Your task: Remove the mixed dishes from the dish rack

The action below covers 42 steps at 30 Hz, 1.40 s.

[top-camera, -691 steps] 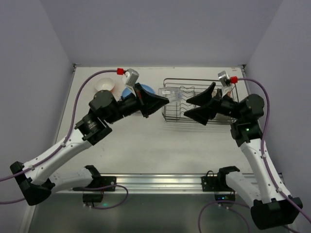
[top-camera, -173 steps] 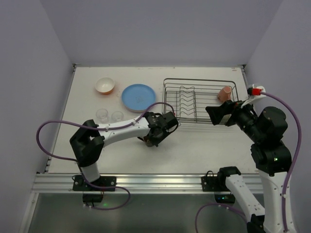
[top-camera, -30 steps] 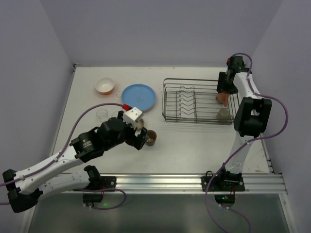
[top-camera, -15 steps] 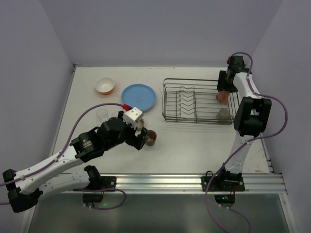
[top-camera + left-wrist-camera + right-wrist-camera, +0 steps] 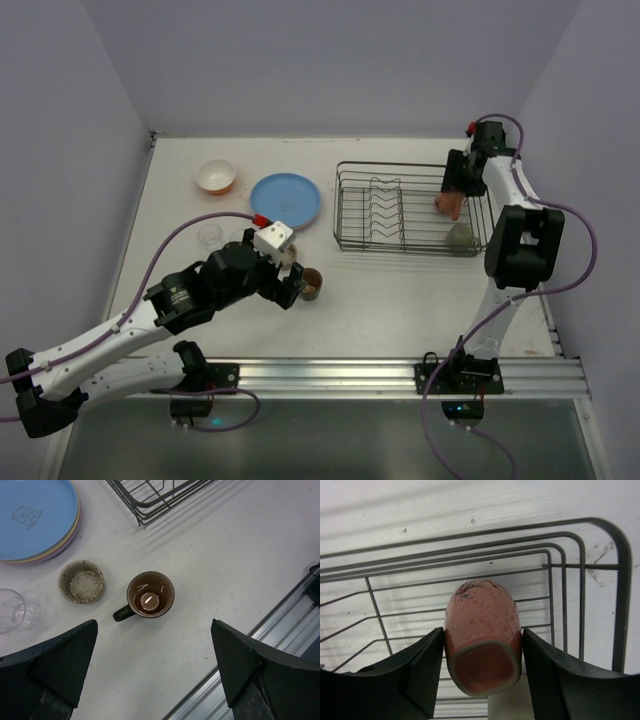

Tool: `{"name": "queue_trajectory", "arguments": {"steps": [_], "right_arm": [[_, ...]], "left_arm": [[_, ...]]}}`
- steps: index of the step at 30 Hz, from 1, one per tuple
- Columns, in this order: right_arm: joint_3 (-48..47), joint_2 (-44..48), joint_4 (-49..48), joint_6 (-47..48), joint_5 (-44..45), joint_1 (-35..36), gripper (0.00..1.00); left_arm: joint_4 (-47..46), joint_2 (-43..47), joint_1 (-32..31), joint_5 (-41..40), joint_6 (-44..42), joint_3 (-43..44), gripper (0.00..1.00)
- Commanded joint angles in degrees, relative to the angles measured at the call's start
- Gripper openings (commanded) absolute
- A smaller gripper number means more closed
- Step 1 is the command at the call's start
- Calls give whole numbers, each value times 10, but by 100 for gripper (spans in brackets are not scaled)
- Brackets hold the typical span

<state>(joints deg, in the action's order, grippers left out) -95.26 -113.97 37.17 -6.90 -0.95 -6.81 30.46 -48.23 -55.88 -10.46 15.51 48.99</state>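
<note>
My right gripper (image 5: 452,192) is shut on a pink mug (image 5: 446,205) over the right end of the dish rack (image 5: 410,164). In the right wrist view both fingers press the sides of the pink mug (image 5: 482,640), which hangs above the rack wires (image 5: 580,580). An olive mug (image 5: 459,236) lies in the rack's near right corner. My left gripper (image 5: 154,630) is open and empty, above a brown mug (image 5: 150,591) standing on the table. A beige mug (image 5: 81,581) stands beside it.
A stack of plates, blue on top (image 5: 285,196), lies left of the rack, with an orange bowl (image 5: 215,176) further left. Two clear glasses (image 5: 209,235) stand near the left arm. The table's metal front rail (image 5: 300,605) runs close to the brown mug.
The right gripper has carried the pink mug a little to the left over the rack. The left arm and its open gripper are now still.
</note>
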Motion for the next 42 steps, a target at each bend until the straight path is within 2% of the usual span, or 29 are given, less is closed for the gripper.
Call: {"name": "queue_trajectory", "arguments": {"steps": [1, 8, 15, 26, 33, 38, 41, 42], "right_arm": [[15, 40, 12, -18, -49, 2, 0], [27, 46, 5, -29, -83, 2, 0], [33, 73, -9, -42, -153, 0, 0], [45, 140, -25, -63, -216, -1, 0], [53, 168, -41, -82, -305, -7, 0], [86, 191, -87, -116, -394, -9, 0], [113, 193, -126, -145, -474, -19, 0], [127, 202, -178, -162, -504, -22, 0]], "left_arm": [[-22, 2, 4, 2, 4, 6, 100], [-22, 2, 5, 4, 4, 7, 100], [-21, 2, 7, 2, 4, 7, 100], [-23, 8, 23, 14, 6, 12, 100], [-29, 11, 38, 29, 9, 15, 100], [-36, 6, 44, 27, 34, 39, 100], [-57, 3, 43, 23, 79, 49, 100], [-81, 2, 43, 28, 89, 48, 100]]}}
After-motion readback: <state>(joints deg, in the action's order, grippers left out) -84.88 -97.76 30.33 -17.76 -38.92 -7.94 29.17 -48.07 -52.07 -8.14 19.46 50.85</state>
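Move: The right hand already holds the pink mug in the rack's right rear; the waiting left gripper is about 43 cm to its left, 29 cm back and some 10 cm higher. The green cup sits about 9 cm back, 3 cm right and 5 cm below, and the wire plate divider about 19 cm left, 1 cm back and 6 cm below. From the left hand, the pink mug lies roughly 29 cm ahead, 43 cm right and 10 cm lower. Right hand carries the pinched pink mug left over the rack, rising too, about 11 cm each, fingers tilting left. ##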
